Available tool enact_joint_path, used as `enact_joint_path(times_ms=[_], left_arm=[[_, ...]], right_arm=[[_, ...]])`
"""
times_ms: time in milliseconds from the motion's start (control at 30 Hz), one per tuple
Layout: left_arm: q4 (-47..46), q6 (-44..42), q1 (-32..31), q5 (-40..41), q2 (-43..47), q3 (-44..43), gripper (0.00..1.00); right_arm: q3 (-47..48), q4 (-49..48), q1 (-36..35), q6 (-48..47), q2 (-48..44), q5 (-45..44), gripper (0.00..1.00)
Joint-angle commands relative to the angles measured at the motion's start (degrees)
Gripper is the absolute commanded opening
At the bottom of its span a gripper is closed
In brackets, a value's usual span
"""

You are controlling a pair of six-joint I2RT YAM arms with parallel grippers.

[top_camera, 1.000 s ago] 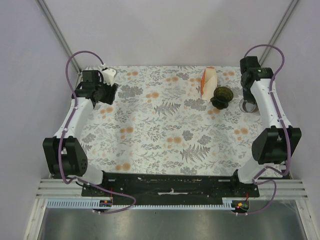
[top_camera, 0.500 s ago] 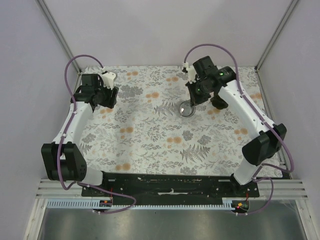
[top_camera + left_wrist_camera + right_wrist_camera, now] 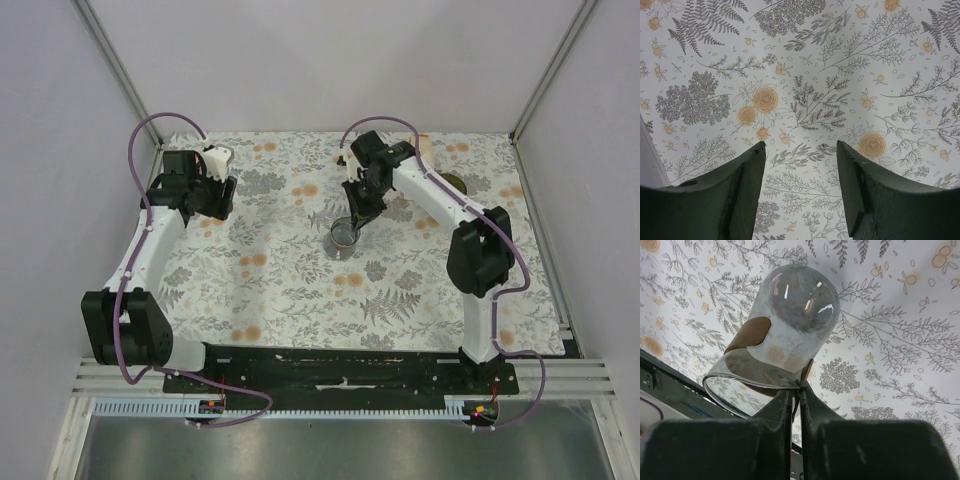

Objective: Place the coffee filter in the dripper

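My right gripper [image 3: 356, 214] [image 3: 801, 385] is shut on the rim of a clear grey glass cylinder [image 3: 345, 235] [image 3: 790, 320] and holds it tilted over the middle of the table. Only a dark sliver of the dripper [image 3: 455, 181] shows, just behind my right arm at the back right. The coffee filter partly shows behind my right arm at the back. At the back left, my left gripper [image 3: 205, 186] [image 3: 800, 145] hangs open over the bare cloth, with nothing between its fingers.
A floral cloth [image 3: 300, 290] covers the table. The orange tip of the white-and-orange coffee filter peeks out behind my right arm at the back. Grey walls with metal posts close in the back and both sides.
My right arm has swung from the back right to the table's middle, carrying the glass cylinder leftward, and now covers most of the coffee filter and the dripper. The left arm has barely moved.
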State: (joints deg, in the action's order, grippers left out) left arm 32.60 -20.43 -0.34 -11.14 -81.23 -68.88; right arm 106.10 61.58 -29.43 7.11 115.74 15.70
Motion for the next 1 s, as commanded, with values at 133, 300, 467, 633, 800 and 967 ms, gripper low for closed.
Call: enact_joint_path(times_ms=[133, 300, 467, 633, 800, 967], left_arm=[[-0.1, 1.7, 0.2, -1.2, 2.0, 0.0, 0.65], [-0.1, 1.5, 0.3, -0.8, 2.0, 0.2, 0.65], [-0.1, 1.5, 0.3, -0.7, 2.0, 0.3, 0.65], [0.0, 1.3, 0.3, -0.9, 2.3, 0.5, 0.65], [0.4, 1.4, 0.3, -1.6, 2.3, 0.4, 0.65], [0.9, 1.2, 0.3, -1.4, 2.7, 0.6, 0.65]], right_arm=[[6.9, -2.3, -0.1, 3.3, 3.5, 1.3, 0.29], [8.2, -3.0, -0.1, 1.2, -1.6, 2.1, 0.55], [5.0, -4.9, 2.9, -1.2, -11.2, -8.4, 0.7], [-7.6, -14.4, 18.4, 2.9, -20.4, -12.4, 0.79], [-9.0, -16.8, 30.6, 4.0, -15.3, -14.7, 0.83], [-8.2, -19.0, 37.5, 6.1, -6.8, -11.2, 0.8]])
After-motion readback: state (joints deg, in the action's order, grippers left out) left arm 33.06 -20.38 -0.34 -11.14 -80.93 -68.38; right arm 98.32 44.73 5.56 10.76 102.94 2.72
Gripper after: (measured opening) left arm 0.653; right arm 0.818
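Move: The glass carafe is still in the right hand's nearly shut fingertips at its rim, its middle about 4 cm to the left, 1 cm back and 6 cm below. The dripper, where this hand goes next, lies some 23 cm to its right, 16 cm ahead and 8 cm lower; the filter pack stands about 17 cm right and 22 cm ahead of the hand. From the left hand the dripper is roughly 51 cm to the right, 12 cm ahead and 13 cm below. The carafe's rim is let go as the right fingers spread wide, the hand edging about 2 cm forward and slightly left before lifting clear. It then sweeps quickly right, nearly 30 cm, rising and reaching forward towards the dripper, and starts sinking just beyond the dripper's right side, wrist turned some 45 degrees clockwise, fingers tipped outward, touching nothing. ##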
